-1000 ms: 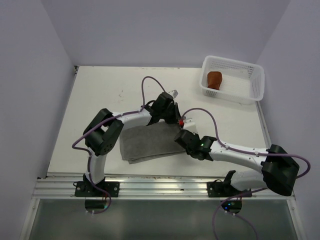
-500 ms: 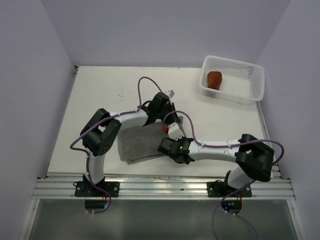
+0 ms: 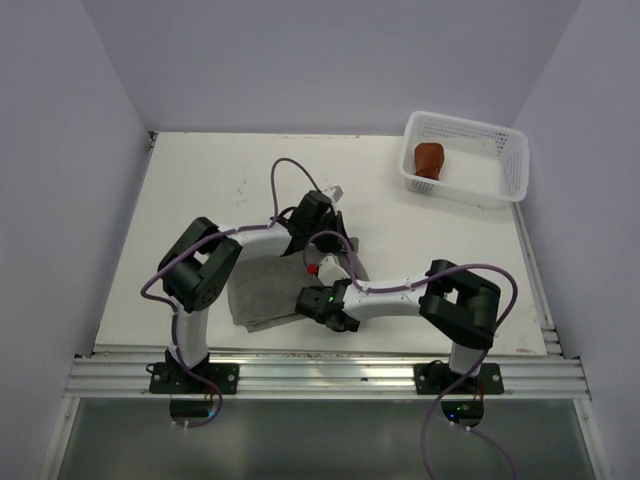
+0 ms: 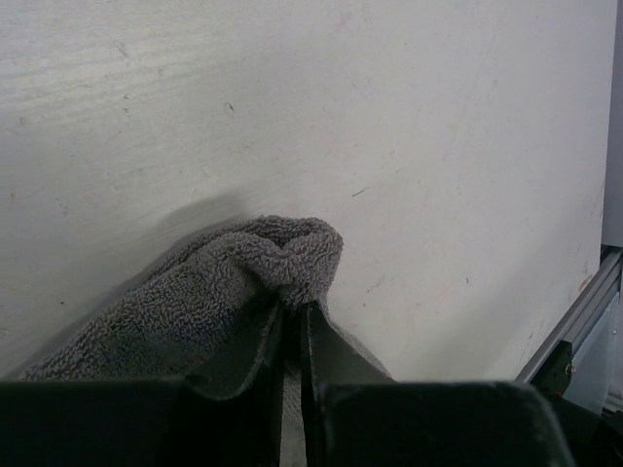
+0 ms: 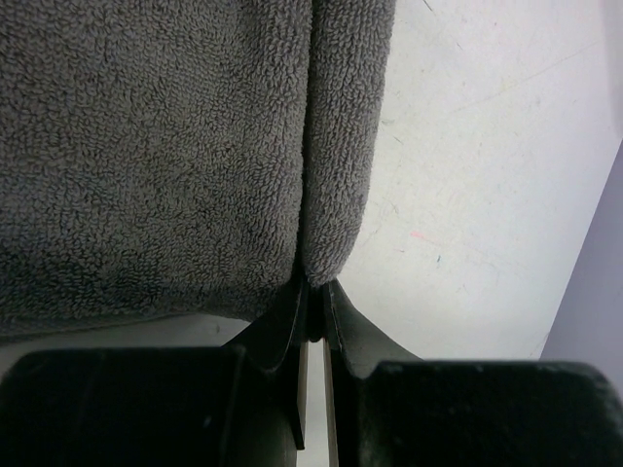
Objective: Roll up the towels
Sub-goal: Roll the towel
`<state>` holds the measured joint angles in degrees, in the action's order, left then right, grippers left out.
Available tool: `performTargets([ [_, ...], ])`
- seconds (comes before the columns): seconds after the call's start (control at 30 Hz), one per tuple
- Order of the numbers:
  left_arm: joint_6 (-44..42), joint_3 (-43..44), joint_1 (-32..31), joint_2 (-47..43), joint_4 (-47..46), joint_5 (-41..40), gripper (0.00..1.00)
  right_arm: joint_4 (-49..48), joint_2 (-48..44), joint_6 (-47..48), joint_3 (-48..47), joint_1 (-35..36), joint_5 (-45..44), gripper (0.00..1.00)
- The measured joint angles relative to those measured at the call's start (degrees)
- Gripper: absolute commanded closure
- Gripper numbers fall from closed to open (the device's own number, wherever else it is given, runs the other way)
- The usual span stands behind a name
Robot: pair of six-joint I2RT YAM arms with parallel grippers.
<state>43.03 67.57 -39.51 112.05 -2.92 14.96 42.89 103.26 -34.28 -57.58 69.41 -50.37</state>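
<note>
The grey towel [image 3: 262, 290] lies on the white table in front of the arms, its right side lifted and folded over to the left. My left gripper [image 3: 328, 238] is shut on the towel's far right corner, and in the left wrist view that gripper [image 4: 292, 304] pinches a bunched fold of the grey towel [image 4: 185, 311]. My right gripper [image 3: 310, 303] is shut on the near right corner; the right wrist view has that gripper [image 5: 313, 284] clamped on the doubled edge of the grey towel [image 5: 146, 146]. The rust-brown towel [image 3: 430, 158] sits rolled in the basket.
A white mesh basket [image 3: 500, 165] stands at the back right of the table. The right arm's elbow [image 3: 462, 300] is folded near the front right. An aluminium rail [image 3: 330, 372] runs along the near edge. Walls close in on three sides.
Both grippers have moved to the left, dragging the grey towel's right edge with them. The towel's visible flat area has shrunk, and the right arm has folded at its elbow.
</note>
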Motion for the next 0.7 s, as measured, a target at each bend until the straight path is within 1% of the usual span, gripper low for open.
performTargets([
  [0.07,-0.35,-0.83,0.22,0.00,-0.44,0.00,1.00,0.24,0.63,-0.02,-0.39,0.15,-0.07,0.96],
  [0.2,-0.70,-2.47,0.46,0.00,-1.86,-0.09,1.00,-0.13,0.52,-0.04,-0.44,0.31,0.66,0.82],
  [0.23,-0.70,-2.89,0.46,0.00,-2.56,-0.11,1.00,-0.20,0.31,-0.04,-0.44,0.28,1.03,0.75],
  [0.3,-0.70,-3.76,0.50,0.00,-3.96,-0.15,1.00,-0.20,-0.79,-0.20,-0.46,0.31,2.10,0.69],
  [0.37,-0.68,-4.33,0.57,0.00,-4.96,-0.15,1.00,-0.09,-2.67,-0.28,-0.48,0.28,3.02,0.60],
  [0.43,-0.68,-4.72,0.61,0.00,-5.79,-0.15,1.00,-0.09,-5.55,-0.31,-0.48,0.20,4.11,0.54],
  [0.57,-0.66,-5.25,0.63,0.00,-6.88,-0.13,1.00,-1.70,-14.01,-0.70,0.42,-1.60,8.52,0.52],
  [0.7,-0.63,-5.51,0.66,0.00,-7.34,-0.13,1.00,-8.70,-27.23,-1.18,7.02,-7.69,16.92,0.51],
])
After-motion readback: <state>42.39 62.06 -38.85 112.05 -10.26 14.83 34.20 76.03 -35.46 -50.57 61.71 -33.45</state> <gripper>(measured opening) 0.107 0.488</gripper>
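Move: The right fingers already hold the near end of the grey towel's fold, right at the hand point and close above the table. The fold's far end is roughly 12 cm ahead and 6 cm to the left, gripped by the left hand; the middle of the towel lies some 18 cm left and 2 cm ahead, a little lower. From the left hand, the fold's near end is about 12 cm back, 6 cm right and 2 cm lower. The right hand eases slightly left with the towel, then opens its fingers to about half, lets go of the fold's near end and climbs away from it by about 7 cm, ending a little left of where it began while the wrist rolls some 35 degrees, its left side rising. The left hand keeps its pinch on the far end, sinking about 1.5 cm towards the table with a small shift to the left, and then holds there. ##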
